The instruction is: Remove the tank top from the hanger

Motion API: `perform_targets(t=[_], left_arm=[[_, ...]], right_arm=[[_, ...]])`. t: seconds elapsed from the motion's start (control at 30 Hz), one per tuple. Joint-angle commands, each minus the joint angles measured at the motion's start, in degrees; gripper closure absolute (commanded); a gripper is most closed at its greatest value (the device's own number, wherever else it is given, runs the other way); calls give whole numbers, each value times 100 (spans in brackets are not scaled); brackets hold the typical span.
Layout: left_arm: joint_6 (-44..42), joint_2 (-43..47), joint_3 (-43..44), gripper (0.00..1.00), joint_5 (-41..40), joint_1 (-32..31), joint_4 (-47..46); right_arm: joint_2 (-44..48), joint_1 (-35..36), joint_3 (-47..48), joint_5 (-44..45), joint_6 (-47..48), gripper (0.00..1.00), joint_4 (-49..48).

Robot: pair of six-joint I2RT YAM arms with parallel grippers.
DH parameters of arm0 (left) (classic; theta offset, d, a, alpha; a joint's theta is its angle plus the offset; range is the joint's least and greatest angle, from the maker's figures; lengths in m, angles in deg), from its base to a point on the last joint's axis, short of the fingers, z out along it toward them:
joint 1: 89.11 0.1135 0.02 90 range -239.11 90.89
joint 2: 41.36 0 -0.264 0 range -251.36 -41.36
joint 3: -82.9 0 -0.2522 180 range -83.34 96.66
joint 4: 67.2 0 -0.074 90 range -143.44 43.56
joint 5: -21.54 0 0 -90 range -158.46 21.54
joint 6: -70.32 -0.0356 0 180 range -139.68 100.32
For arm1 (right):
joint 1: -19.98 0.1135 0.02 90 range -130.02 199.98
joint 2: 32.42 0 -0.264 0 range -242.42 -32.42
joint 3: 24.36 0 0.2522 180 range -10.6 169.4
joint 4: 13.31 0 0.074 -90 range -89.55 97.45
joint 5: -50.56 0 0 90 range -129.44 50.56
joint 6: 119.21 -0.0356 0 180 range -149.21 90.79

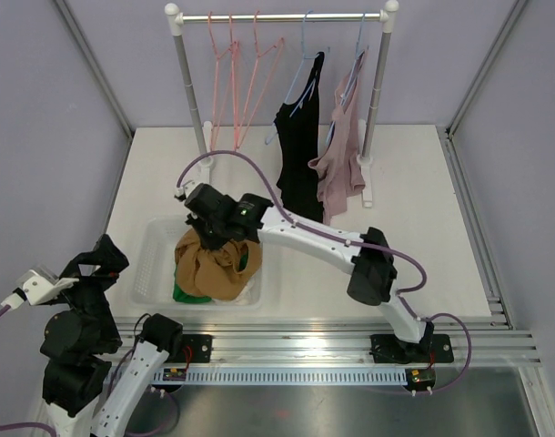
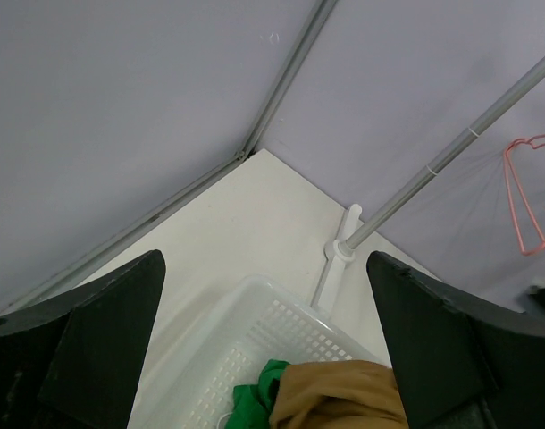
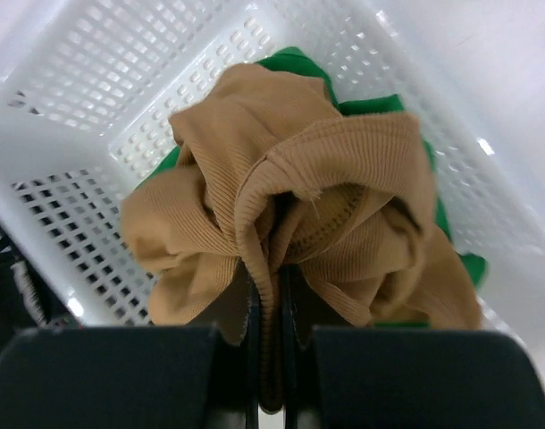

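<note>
My right gripper (image 1: 214, 238) is shut on a tan ribbed tank top (image 1: 214, 266) and holds it bunched over the white basket (image 1: 150, 264). In the right wrist view the tan fabric (image 3: 290, 206) is pinched between the jaws of the right gripper (image 3: 271, 295). A green garment (image 1: 246, 269) lies in the basket under it. A black tank top (image 1: 300, 150) and a pink tank top (image 1: 343, 150) hang on blue hangers (image 1: 305, 41) on the rail (image 1: 282, 16). My left gripper (image 2: 265, 357) is open and empty, near the basket's left end.
Several empty pink hangers (image 1: 246, 64) hang at the rail's left. The rack's white posts (image 1: 188, 73) and feet (image 1: 367, 177) stand at the back of the table. In the left wrist view, the basket (image 2: 255, 340) lies ahead, with a rack post (image 2: 339, 259) behind it.
</note>
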Motion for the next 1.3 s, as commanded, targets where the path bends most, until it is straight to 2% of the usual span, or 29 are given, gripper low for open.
perform_targets(t=[0.0, 0.17, 0.27, 0.3, 0.37, 0.4, 0.5, 0.53, 0.6, 0.73, 0.87, 0.97, 1.0, 1.1, 1.27], left_arm=[[36, 5, -5, 1, -174, 26, -279], [44, -21, 21, 1, -174, 35, -244], [53, -4, 4, 1, -139, 35, -261], [44, -4, 4, 1, -121, 26, -261], [53, -21, 13, 1, -112, 35, -252], [53, -30, 21, 1, -86, 26, -252], [36, -65, 21, 1, 10, 35, -261], [18, -143, 22, 1, 37, 35, -261], [-26, -249, 48, 1, 159, 26, -261], [-105, -557, 92, 1, 494, 26, -296], [-140, -943, 136, 1, 836, 35, -305], [-201, -1119, 171, 1, 1424, 35, -419], [-280, -1172, 162, 1, 1774, 35, -471], [-325, -1400, 180, 1, 2067, 52, -507], [-377, -1594, 197, 1, 2216, 52, -454]], right_arm=[[-484, 14, -124, -343, -122, 98, -925], [-732, 23, -1013, -555, -623, 100, -1726], [-784, 32, -1190, -502, -659, 95, -1816], [-750, 32, -1164, -493, -651, 80, -1754], [-618, 23, -1119, -493, -607, 63, -1701], [-435, 23, -1024, -493, -580, 50, -1631], [-83, 23, -551, -363, -414, 35, -1290], [5, 23, -400, -326, -326, 19, -1166], [303, 32, -110, -152, -255, 1, -885], [1164, 23, -388, 236, -141, 0, -795], [2516, 23, -1442, 666, -88, 0, -1103], [3176, 23, -1760, 1508, 0, 0, -1034], [3284, 6, -1752, 2137, 26, 0, -963], [3443, -178, -1490, 2976, -26, 0, -507], [3171, -1452, -778, 2777, -343, 0, -40]])
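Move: The right hand holds the brown tank top over the white basket, whose middle is about 15 cm below and 3 cm to its left. The green tank top in it lies some 15 cm down and 2 cm back, neither left nor right. The black tank top hangs roughly 25 cm ahead, 22 cm right and 12 cm higher; the pink one is 10 cm right of that. From the left hand, the basket is about 10 cm ahead, 20 cm right and 28 cm below. The right hand lowers the brown tank top about 12 cm into the basket, opens wide to let it go, then climbs some 35 cm while sweeping right and finally forward towards the black tank top, its fingers swinging up and clockwise. As it withdraws, the open left hand comes about 7 cm right and nearly as far forward, turning clockwise. ##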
